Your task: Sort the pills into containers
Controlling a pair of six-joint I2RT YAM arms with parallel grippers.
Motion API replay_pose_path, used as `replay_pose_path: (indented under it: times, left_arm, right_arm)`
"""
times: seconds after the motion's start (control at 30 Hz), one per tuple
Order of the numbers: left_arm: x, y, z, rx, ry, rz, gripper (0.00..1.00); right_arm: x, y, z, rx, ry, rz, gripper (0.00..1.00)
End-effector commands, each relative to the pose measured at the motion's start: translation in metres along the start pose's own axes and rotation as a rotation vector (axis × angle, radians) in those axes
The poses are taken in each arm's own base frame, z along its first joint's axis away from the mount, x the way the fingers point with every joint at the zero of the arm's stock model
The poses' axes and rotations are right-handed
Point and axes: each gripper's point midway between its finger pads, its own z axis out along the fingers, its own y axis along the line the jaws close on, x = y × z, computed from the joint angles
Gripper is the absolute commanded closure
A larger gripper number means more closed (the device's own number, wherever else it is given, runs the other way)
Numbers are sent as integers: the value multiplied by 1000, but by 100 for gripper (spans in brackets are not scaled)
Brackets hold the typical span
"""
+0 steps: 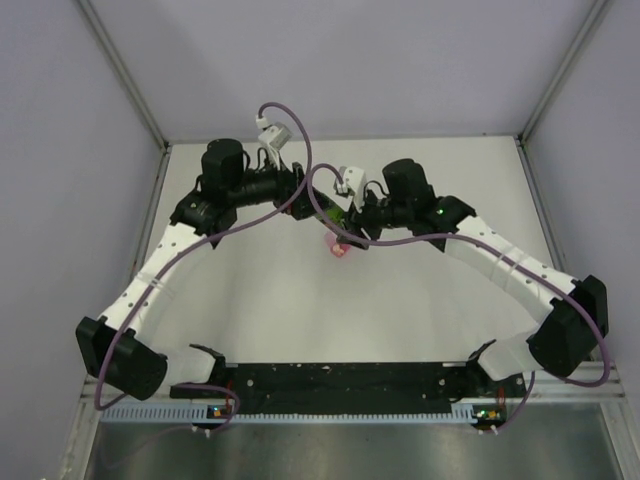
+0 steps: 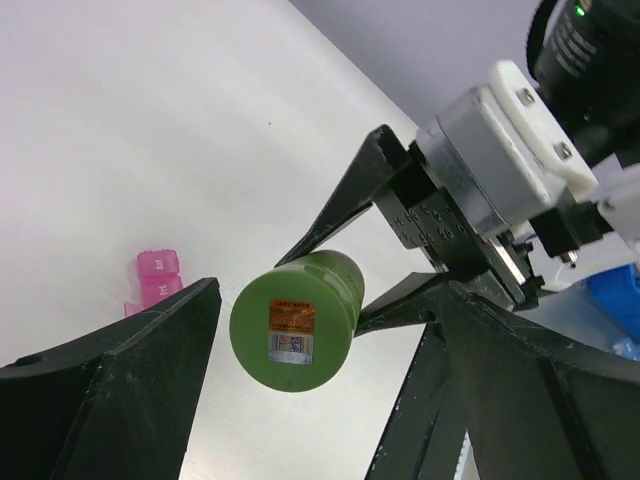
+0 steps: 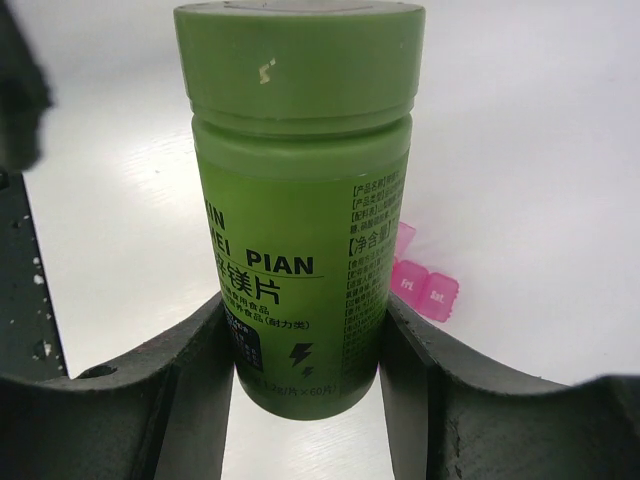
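Note:
My right gripper point(image 3: 305, 370) is shut on the lower body of a green pill bottle point(image 3: 300, 200), held off the table with its cap pointing away from the wrist. In the left wrist view the bottle's point(image 2: 295, 330) capped end, with an orange sticker, faces the camera. My left gripper point(image 2: 320, 400) stands open on either side of it, and its fingers point(image 2: 130, 380) do not touch it. The pink containers point(image 3: 425, 285) lie on the table under the bottle, also seen as pink compartments point(image 2: 158, 280) and from above point(image 1: 340, 248). No loose pills are in view.
Both arms meet over the far middle of the white table point(image 1: 300, 300). Grey walls and metal frame posts point(image 1: 130, 90) close in the back and sides. A black rail point(image 1: 340, 385) runs along the near edge between the arm bases.

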Motion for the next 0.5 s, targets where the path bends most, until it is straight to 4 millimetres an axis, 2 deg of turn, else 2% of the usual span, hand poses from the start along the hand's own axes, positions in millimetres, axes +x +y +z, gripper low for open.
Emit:
replay_pose_path:
  times: [0.0,0.2,0.47]
  left_arm:
    - [-16,12,2,-99,-33,-123,7]
    - [-8,19,6,-130,1,-180,14]
    - [-3,20,11,-110,21,-201,37]
  right_arm:
    - [-35,-12,-13,121,-91,-57,100]
    - [-37,-16,-16,154,-95,-62,100]
    - [-34,-17,-14,162,-90,-58,100]
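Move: The right hand already grips the green bottle; its cap lies about 3 cm ahead of that hand, 5 cm to its left and 5 cm up. For the wide-open left hand, the cap is level fore-and-aft, roughly 2 cm to the right and 3 cm below. The pink pill box sits on the table about 5 cm back, 7 cm right and 20 cm below the left hand. Left hand eases forward, sinks some 2.5 cm, closing partway around the cap as right brings the bottle forward. ##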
